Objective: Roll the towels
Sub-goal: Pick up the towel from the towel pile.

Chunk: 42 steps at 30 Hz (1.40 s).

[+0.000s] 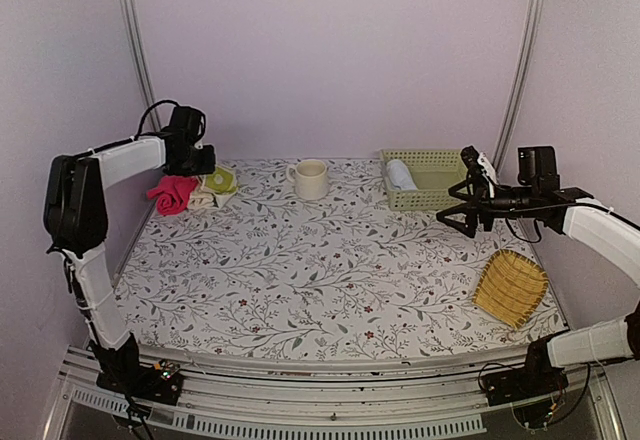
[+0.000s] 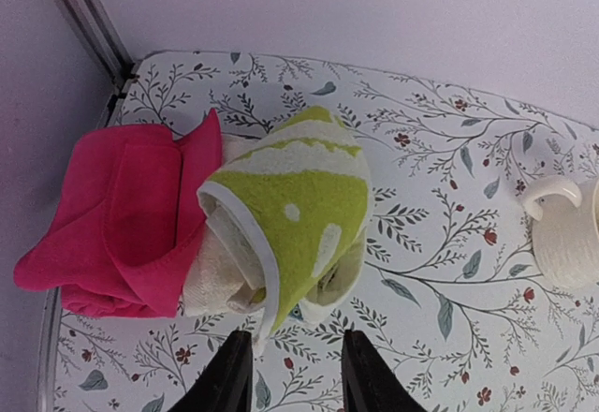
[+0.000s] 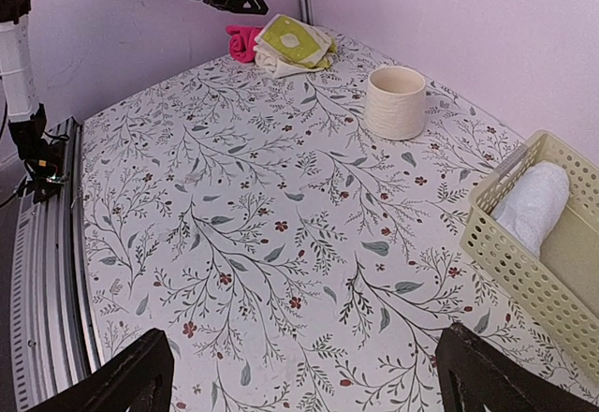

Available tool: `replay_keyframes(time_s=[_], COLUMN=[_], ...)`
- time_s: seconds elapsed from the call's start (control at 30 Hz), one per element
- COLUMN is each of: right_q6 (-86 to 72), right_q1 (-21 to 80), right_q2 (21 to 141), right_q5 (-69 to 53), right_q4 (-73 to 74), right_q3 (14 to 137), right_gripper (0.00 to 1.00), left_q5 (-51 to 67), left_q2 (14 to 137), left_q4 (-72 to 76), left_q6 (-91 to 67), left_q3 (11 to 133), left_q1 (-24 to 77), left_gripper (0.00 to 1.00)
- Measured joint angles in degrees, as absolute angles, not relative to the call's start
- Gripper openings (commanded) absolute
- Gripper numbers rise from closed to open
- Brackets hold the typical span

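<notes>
A yellow-green and cream patterned towel (image 1: 218,183) (image 2: 301,201) (image 3: 292,41) lies loosely folded at the far left corner, overlapping a pink towel (image 1: 172,194) (image 2: 117,225) (image 3: 241,41). My left gripper (image 1: 203,168) (image 2: 291,360) hovers just at the near edge of the patterned towel. Its jaws stand partly apart with only tablecloth between them, and a white towel corner sits by the left finger (image 2: 230,365). A pale rolled towel (image 1: 402,174) (image 3: 534,201) lies in the basket. My right gripper (image 1: 457,190) (image 3: 309,375) hangs wide open above the right side, holding nothing.
A cream mug (image 1: 310,178) (image 2: 564,236) (image 3: 395,103) stands at the back centre. A pale green plastic basket (image 1: 441,198) (image 3: 520,272) sits at the back right. A yellow woven bamboo tray (image 1: 511,286) lies near the right edge. Walls and metal posts close in the back corners.
</notes>
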<state>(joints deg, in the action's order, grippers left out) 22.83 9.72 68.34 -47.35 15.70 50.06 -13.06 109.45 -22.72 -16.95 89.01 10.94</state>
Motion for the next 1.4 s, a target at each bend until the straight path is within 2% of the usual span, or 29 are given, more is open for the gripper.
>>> replay_keyframes(time_s=[0.2,0.5,0.7,0.83,1.0,1.23,1.4], right_q6=[23.92,25.41,25.63,25.80,26.20,26.65,26.89], right_q1=[9.72,9.72,9.72,9.72,9.72,9.72,9.72], right_q2=[68.38,70.54,71.31,71.83,72.36,72.69,73.52], right_q5=[-47.33,-47.18,-47.03,-46.87,-46.83,-46.83,-46.81], right_q4=[15.62,15.90,16.12,16.32,16.56,16.75,17.17], right_q3=[50.06,50.06,50.09,50.09,50.17,50.26,50.35], right_gripper=[0.99,0.98,0.98,0.98,0.98,0.97,0.96], left_q5=[-14.70,-14.37,-13.96,-13.87,-14.37,-17.08,-17.41], left_q2=[116.53,120.44,123.11,124.66,125.67,117.78,102.30], left_q4=[-24.73,-25.21,-25.26,-26.11,-27.64,-30.68,-27.94], left_q6=[-17.28,-17.17,-16.97,-16.78,-16.03,-13.23,-6.04], left_q3=[93.34,97.12,100.62,102.37,104.22,105.82,110.76], left_q1=[9.52,9.08,9.08,9.08,9.39,12.58,23.38], left_gripper=[0.33,0.22,0.20,0.02,0.00,0.00,0.00])
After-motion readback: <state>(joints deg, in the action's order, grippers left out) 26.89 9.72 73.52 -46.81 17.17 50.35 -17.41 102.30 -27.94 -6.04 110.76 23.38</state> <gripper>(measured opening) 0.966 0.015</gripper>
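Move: The green towel, on top of the pile, has its middle about 6 cm ahead of the left hand and some 7 cm below it, with hardly any sideways offset. The white towel sticks out beneath it, about 4 cm ahead and 2 cm to the left; the pink towel is roughly 3 cm ahead and 12 cm left. The mug stands about 6 cm ahead and 28 cm right. From the right hand, the green towel lies some 55 cm left and 27 cm ahead. The left hand sinks about 5 cm onto the green towel and works on forward by roughly as much in all, its partly open fingers narrowing until they shut and pinch the top of the cloth, while the idle right hand settles some 3 cm lower. Then the left hand pulls the towel up fast off the pile, nearly 30 cm, swinging right and back and tipping its fingers upward by some 30 degrees. ##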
